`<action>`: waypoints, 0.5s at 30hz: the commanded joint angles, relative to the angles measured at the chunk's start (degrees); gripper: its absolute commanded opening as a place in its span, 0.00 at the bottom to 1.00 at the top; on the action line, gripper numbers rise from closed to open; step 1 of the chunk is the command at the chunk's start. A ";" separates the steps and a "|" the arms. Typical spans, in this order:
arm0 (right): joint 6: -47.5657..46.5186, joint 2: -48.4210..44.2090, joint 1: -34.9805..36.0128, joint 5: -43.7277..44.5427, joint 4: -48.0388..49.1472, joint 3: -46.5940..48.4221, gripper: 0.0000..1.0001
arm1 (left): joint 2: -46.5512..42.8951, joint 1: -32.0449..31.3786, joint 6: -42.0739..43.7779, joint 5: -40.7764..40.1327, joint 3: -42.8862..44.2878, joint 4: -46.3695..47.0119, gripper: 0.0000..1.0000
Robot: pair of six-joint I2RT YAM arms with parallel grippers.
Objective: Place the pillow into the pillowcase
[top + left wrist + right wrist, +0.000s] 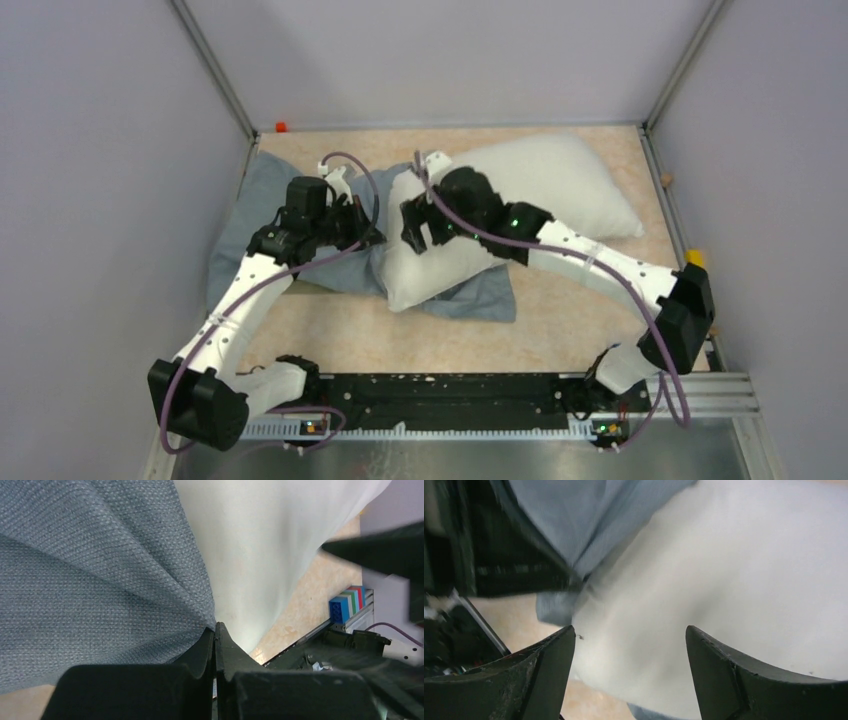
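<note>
The white pillow [545, 185] lies across the middle and back right of the table, its near-left end resting on the grey-blue pillowcase [250, 205]. The pillowcase spreads to the left, and part of it shows under the pillow's front corner. My left gripper [372, 236] is shut on the pillowcase's edge right beside the pillow. In the left wrist view the gripper [215, 629] pinches the cloth [100, 570] next to the pillow [260, 540]. My right gripper [413, 236] is open and empty just above the pillow's left end. In the right wrist view the gripper [630, 635] hovers over the pillow [734, 565], with the pillowcase [574, 510] behind it.
Grey walls and metal frame posts close in the table at the back and both sides. A small orange piece [281, 127] sits at the back left corner and a yellow one [694, 258] at the right edge. A coloured block stack [347, 602] stands by the near rail [450, 398].
</note>
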 commanded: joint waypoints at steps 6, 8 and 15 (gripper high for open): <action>-6.15 7.00 13.79 21.33 9.63 -14.77 0.84 | 0.91 -0.10 0.11 2.06 -0.35 3.29 0.00; -5.25 11.89 13.69 25.23 9.46 -12.50 0.67 | 0.92 -0.14 0.15 2.25 -0.13 3.17 0.00; 0.00 9.16 5.09 19.75 6.01 -0.24 0.00 | -0.01 -0.21 3.11 3.24 2.20 -2.10 0.00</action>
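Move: The pillow's left end, where the open right hand will grip, lies about 16 cm below it, 4 cm back and 1 cm to its left. The pillowcase rim is some 8 cm to the right hand's left, 1 cm back and 7 cm down. The loose case flap lies roughly 11 cm right, 12 cm back and 25 cm below. From the left hand, already pinching that rim, the pillow's left end is about 7 cm right, 3 cm back and 9 cm down. Right hand dives some 16 cm and a little back, pinching the pillow's left end; left keeps the pillowcase. ##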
